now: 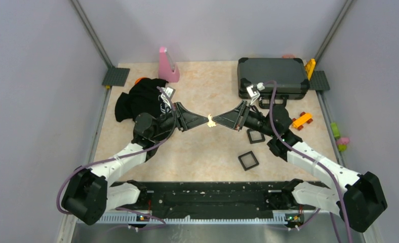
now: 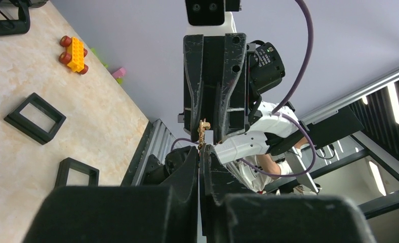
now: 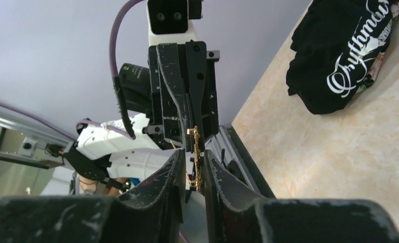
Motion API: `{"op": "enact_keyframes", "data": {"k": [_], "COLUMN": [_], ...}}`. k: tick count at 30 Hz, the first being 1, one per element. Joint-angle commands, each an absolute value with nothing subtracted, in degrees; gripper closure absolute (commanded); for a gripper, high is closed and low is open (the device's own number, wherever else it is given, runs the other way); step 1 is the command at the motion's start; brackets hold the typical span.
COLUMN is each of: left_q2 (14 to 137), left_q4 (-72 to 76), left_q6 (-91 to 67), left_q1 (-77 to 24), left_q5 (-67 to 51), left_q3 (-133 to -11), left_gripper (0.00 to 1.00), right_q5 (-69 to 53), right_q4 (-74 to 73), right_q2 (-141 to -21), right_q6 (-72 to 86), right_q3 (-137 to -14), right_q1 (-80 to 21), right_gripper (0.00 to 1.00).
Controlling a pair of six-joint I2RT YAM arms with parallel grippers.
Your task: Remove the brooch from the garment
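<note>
The two grippers meet tip to tip above the middle of the table. The brooch [image 1: 210, 120], a tiny gold chain-like ornament, hangs between them. My left gripper [image 1: 206, 120] is shut on the brooch [image 2: 203, 132], which sticks out from its pinched fingertips [image 2: 199, 152]. My right gripper [image 1: 215, 121] stands slightly open. In the right wrist view the brooch [image 3: 197, 162] lies in the gap of the right gripper [image 3: 194, 152], against one finger. The garment [image 1: 142, 101], a black T-shirt with white script [image 3: 349, 55], lies crumpled at the back left, apart from the brooch.
A dark grey hard case [image 1: 273, 76] stands at the back right. Two small black square frames [image 1: 255, 136] [image 1: 248, 160] lie under the right arm. An orange toy car [image 1: 302, 120] sits beside them. A pink object [image 1: 167, 66] stands at the back.
</note>
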State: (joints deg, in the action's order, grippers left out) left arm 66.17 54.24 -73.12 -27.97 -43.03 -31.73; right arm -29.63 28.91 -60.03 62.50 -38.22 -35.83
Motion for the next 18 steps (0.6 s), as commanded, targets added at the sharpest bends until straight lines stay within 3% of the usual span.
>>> {"op": "enact_keyframes", "data": {"k": [1, 6, 18], "left_q2": [65.0, 64.3, 63.4], "left_q4": [55.5, 54.4, 54.4], "left_q6": [-71.5, -71.3, -72.4], "left_q1": [-28.2, -28.2, -28.2], "left_q5": [-43.0, -42.8, -43.5], "left_q3": [-32.7, -32.6, -32.5], "left_gripper": [1.00, 1.00, 1.00], "right_q5": [-33.5, -35.0, -31.5], "right_q4": [30.1, 31.9, 33.4], "right_q2": [-58.4, -57.9, -55.7], "right_q6": [59.3, 58.2, 57.6], "right_q3": [-39.5, -39.3, -37.5], "right_q1": [-36.2, -36.3, -36.6], "right_gripper": [0.76, 0.64, 0.54]}}
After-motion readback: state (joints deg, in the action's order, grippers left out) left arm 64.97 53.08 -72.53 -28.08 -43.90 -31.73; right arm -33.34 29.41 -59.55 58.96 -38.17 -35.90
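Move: The brooch is already pinched in the left fingertips, its middle about 1 cm to the right of the left hand point and level with it; it lies about 2 cm to the left of the right hand, between whose just-parted fingers it sits. From the right hand, the near black frame is some 14 cm right, 5 cm back and 30 cm below; the far frame is about 18 cm right, 7 cm ahead and equally low. The garment lies roughly 33 cm left, 24 cm ahead and 28 cm below the left hand. The brooch stays in the left hand's closed fingers while the right hand gives it up: its fingers, already slightly parted, spread to nearly half open on either side of the brooch. The right hand eases back about 1 cm with a small wrist turn of some 5 degrees, without pulling off to the right; the left drifts back about half a centimetre, keeping its pinch. ##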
